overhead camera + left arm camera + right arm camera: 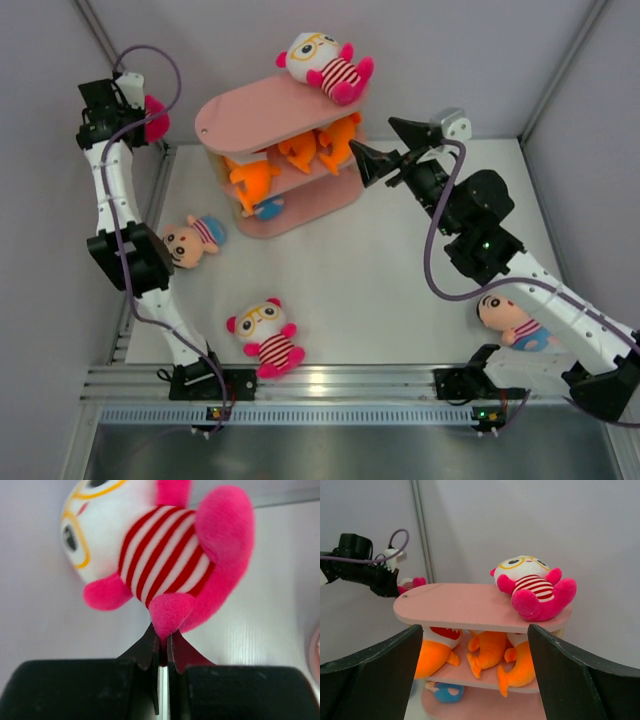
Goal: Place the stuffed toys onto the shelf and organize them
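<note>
My left gripper (163, 635) is shut on a pink foot of a white-faced stuffed toy (165, 555) with yellow glasses and red stripes, held up at the far left (155, 118) beside the pink shelf (262, 112). Another such doll (325, 65) lies on the shelf's top board. Three orange sharks (492, 650) fill the middle tier, and a blue-clad doll (445, 692) lies on the bottom tier. My right gripper (372, 133) stands open, facing the shelf's right end with nothing between its fingers (380, 670).
On the table lie a peach-faced striped doll (195, 238) at the left, a white-faced doll (265, 335) near the front, and a peach-faced doll (515, 322) partly under the right arm. Grey walls close in on both sides.
</note>
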`<action>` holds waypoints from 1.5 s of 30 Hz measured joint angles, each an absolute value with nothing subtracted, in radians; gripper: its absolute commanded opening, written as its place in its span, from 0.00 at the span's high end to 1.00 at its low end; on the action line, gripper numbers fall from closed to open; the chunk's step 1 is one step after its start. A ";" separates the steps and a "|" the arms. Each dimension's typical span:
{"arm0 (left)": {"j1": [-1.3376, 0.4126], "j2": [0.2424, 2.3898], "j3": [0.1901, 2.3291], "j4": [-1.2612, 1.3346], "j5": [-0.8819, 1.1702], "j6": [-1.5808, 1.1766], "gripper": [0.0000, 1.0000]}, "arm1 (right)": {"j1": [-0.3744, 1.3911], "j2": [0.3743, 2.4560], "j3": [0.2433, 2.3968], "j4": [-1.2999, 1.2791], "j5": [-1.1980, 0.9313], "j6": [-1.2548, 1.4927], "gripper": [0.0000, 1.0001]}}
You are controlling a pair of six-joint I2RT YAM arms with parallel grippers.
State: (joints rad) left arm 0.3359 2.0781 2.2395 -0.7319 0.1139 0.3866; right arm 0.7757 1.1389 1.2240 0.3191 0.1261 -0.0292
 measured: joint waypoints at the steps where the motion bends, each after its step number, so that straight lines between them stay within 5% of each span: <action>1: 0.341 2.046 2.231 -0.731 0.120 0.385 1.00 | 0.776 1.124 1.218 0.315 0.126 -0.025 0.14; 10: 0.307 1.760 2.140 -0.727 0.237 0.336 1.00 | 0.776 1.003 1.187 0.258 0.130 0.007 0.15; 22: -0.028 1.546 2.098 -0.783 0.271 0.355 1.00 | 0.776 0.971 1.184 0.137 0.130 0.046 0.15; 32: -0.369 1.587 2.085 -0.839 0.174 0.419 1.00 | 0.776 0.971 1.184 0.104 0.129 0.062 0.15; 45: -0.381 1.687 2.128 -0.841 0.065 0.432 1.00 | 0.776 0.971 1.184 0.102 0.130 0.064 0.14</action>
State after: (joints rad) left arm -0.3813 1.6875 2.1281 -0.8406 0.0654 0.4320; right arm 0.7757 0.9714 1.1843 0.1024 0.1303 0.0639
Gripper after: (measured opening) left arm 0.057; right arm 0.854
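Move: The striped panda already pinched by its foot in the left fingers is bound for the free left part of the shelf top, some 36 cm to that hand's right, 3 cm nearer the base and 10 cm higher. About 9 cm farther right and 3 cm farther out than that spot, the other panda sits. The leftmost orange shark, on the board below, lies roughly 24 cm right of the hand, 7 cm back and 5 cm lower. From the right hand the spot is about 20 cm ahead, 17 cm left, 10 cm lower. The panda, still held by its foot, is swung about 35 cm right and some 10 cm back by the left hand, rising nearly 20 cm before sinking about 7 cm onto the shelf top, with a slight push forward beside the seated panda. The wrist turns about 40 degrees clockwise, fingers shut. The open right hand backs away from the shelf, then stays. ##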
